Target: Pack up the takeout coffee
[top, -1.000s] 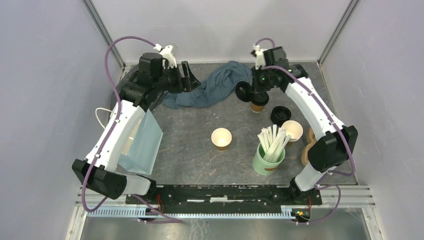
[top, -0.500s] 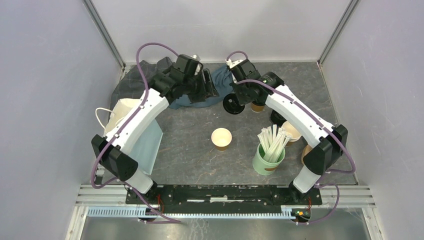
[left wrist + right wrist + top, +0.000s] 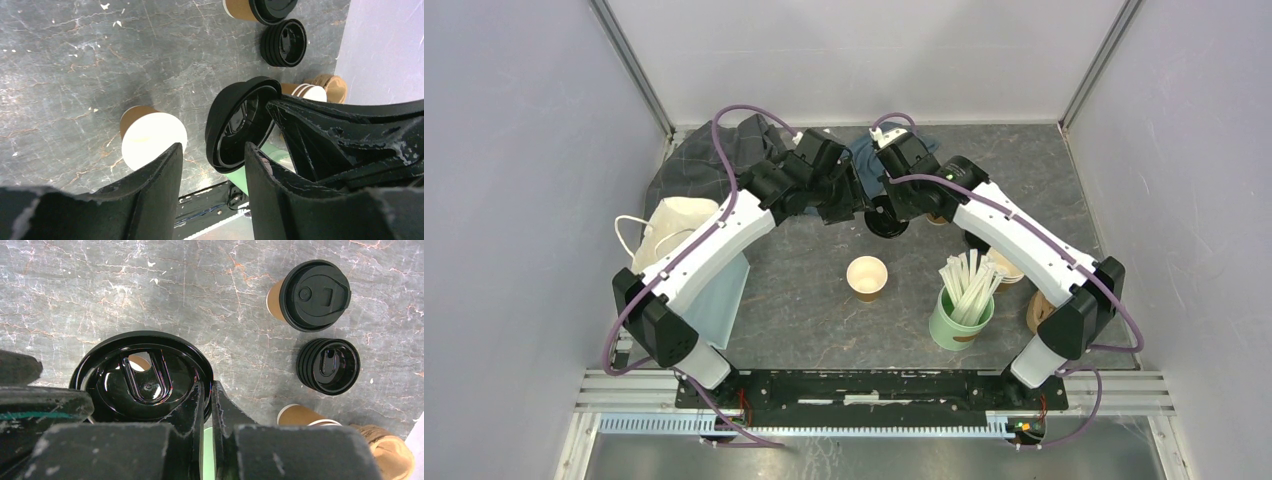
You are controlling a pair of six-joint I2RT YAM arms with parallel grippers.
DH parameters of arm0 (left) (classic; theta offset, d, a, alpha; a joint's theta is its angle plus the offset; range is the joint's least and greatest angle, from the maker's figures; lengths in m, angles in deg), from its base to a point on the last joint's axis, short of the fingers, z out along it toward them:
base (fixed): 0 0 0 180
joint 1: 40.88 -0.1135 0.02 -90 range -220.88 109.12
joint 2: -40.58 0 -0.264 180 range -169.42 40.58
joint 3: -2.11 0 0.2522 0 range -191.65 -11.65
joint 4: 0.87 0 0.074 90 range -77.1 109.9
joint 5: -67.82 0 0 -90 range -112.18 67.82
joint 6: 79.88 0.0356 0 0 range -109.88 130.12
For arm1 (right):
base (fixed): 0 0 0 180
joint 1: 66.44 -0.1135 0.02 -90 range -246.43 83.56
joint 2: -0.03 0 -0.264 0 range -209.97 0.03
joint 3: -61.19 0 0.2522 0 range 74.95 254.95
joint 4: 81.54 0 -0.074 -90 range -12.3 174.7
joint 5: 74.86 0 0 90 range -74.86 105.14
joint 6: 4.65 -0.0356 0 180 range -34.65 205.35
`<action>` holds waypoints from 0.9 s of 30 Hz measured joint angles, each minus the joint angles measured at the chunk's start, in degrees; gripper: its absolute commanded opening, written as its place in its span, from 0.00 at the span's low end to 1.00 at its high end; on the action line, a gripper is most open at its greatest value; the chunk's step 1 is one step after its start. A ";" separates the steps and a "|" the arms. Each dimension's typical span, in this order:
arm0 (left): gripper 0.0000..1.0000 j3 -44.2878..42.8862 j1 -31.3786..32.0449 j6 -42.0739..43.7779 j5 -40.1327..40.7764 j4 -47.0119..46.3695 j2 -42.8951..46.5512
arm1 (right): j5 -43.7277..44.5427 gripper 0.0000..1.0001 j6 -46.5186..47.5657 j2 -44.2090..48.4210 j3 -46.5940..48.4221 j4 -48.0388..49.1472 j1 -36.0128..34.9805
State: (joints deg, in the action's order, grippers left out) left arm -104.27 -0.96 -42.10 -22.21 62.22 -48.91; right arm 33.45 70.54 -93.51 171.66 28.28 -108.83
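One takeout coffee (image 3: 312,295), a brown paper cup with a black sip lid, stands on the table at the back right and also shows as the lidded cup (image 3: 260,7) in the left wrist view. My right gripper (image 3: 207,387) is shut on the rim of a loose black lid (image 3: 145,382), held in the air at back centre (image 3: 886,215). My left gripper (image 3: 212,150) hangs open right beside that lid (image 3: 240,125), whose lower edge lies just beyond its fingertips. A lidless brown cup (image 3: 867,277) with a cream inside stands below them.
A stack of black lids (image 3: 327,365) and a stack of lidless cups (image 3: 305,415) sit right of the lidded cup. A green cup of stirrers (image 3: 961,310) stands front right. A dark cloth (image 3: 714,150) and a light-blue bag with a white inside lie at the left.
The right arm carried the black lid leftward from beside the lidded cup to back centre. The left arm swung from the back left to meet it, its jaws narrowing.
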 measured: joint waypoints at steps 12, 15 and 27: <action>0.41 0.00 0.94 -0.59 0.02 -1.11 -0.79 | 0.00 0.02 -0.68 0.42 -0.09 0.04 -0.61; 0.37 0.00 0.94 -0.57 0.04 -1.14 -1.27 | 0.00 0.02 -0.96 0.42 -0.09 0.04 -1.07; 0.16 -0.39 0.98 0.50 0.98 -0.52 -2.82 | 0.94 0.03 -1.46 0.50 -0.09 -0.04 -1.95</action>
State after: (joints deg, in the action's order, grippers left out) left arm -104.67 0.02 -41.60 -21.23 61.69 -51.73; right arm 34.39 69.08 -93.00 171.57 28.23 -110.77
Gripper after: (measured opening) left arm 0.241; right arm 0.085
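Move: The black lid, already pinched at its right rim by the right hand, has its middle about 4 cm to the left hand's right, roughly level forward and 2 cm below. From the left hand, the open cup stands about 9 cm back, 1 cm right and 16 cm down. From the right hand, the lid's middle is 3 cm left and 2 cm back, and the lidded cup about 5 cm ahead, 10 cm right, 15 cm down. The left fingers, straddling the left rim of the black lid, close from a bit over half open to about a quarter and pinch that rim. To get there, the left hand edges 1 cm right, then sinks about 1.5 cm without turning. The right hand keeps its grip on the opposite rim and eases the lid about 1 cm left and back. ##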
